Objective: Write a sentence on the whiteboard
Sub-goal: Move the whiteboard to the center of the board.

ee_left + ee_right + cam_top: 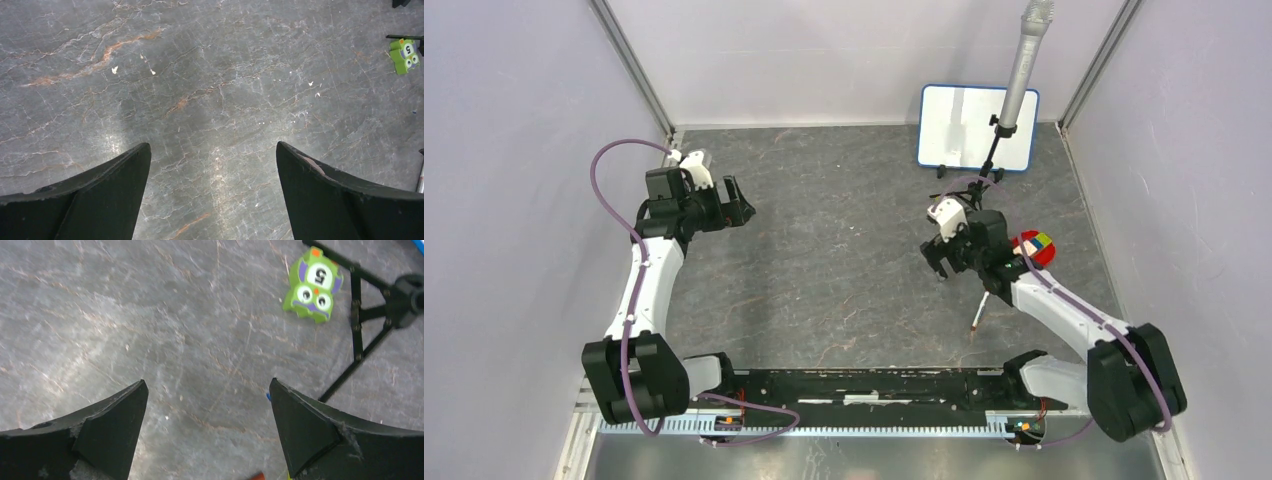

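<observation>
The whiteboard [964, 127], blue-framed, leans at the back wall right of centre. Its face shows plain white and the sentence is not in view. A thin marker [979, 312] with a red tip lies on the grey table beside my right arm. My right gripper [936, 262] [208, 381] hovers open over bare table, a little left of the marker and well in front of the board. My left gripper [740, 205] [212, 145] hangs open over the table's left side, far from both. Nothing sits between either pair of fingers.
A grey microphone on a black tripod stand [996, 150] [360, 320] rises in front of the whiteboard's right half. A green number toy [314, 285] [406, 55] lies near the stand's feet. A multicoloured cube on red [1036, 247] sits right of my right wrist. Walls enclose three sides.
</observation>
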`<control>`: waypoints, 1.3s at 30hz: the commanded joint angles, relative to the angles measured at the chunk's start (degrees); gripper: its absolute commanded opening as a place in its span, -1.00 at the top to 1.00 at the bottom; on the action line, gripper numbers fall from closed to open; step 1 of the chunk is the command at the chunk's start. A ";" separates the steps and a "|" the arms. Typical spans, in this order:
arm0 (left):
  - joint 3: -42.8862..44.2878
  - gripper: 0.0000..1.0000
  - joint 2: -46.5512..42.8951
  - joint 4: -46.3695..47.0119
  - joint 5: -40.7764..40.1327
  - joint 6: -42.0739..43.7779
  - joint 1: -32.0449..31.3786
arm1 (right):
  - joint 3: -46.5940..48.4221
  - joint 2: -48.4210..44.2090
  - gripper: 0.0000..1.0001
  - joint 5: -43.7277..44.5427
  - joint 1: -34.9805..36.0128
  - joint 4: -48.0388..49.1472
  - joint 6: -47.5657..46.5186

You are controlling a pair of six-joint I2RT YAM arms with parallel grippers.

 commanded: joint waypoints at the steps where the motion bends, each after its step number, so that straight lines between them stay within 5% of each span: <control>1: 0.68 -1.00 0.19 2.47 -1.22 -4.19 0.10 | 8.40 4.71 -0.95 5.59 4.83 4.08 3.01; 8: 0.79 -1.00 0.13 1.61 -2.99 -4.48 0.16 | 24.52 17.86 -0.98 19.57 10.46 2.75 13.38; 17: 0.71 -1.00 -0.42 1.55 -2.81 -4.83 0.12 | 43.62 36.55 -0.47 35.40 10.51 -4.31 22.28; 26: 0.20 -1.00 -1.16 1.55 -2.93 -4.87 0.09 | 54.02 47.78 -0.28 35.47 6.35 -7.07 25.63; 39: -0.09 -1.00 -1.00 2.07 -2.11 -5.09 0.11 | 56.40 51.74 -0.09 34.47 0.99 -2.73 23.69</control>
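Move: The whiteboard's middle lies about 32 cm ahead of the right hand and 11 cm to its right, near hand height. Nearer stand the green owl block, some 20 cm ahead, 4 cm right and 6 cm below, and the tripod base, roughly 26 cm ahead, 11 cm right and 6 cm below. From the left hand, the whiteboard is about 28 cm ahead, 50 cm right and 8 cm lower. Right hand reaches about 22 cm forward towards the whiteboard's lower left, arcing left, turning 40 degrees clockwise, half-closing. ##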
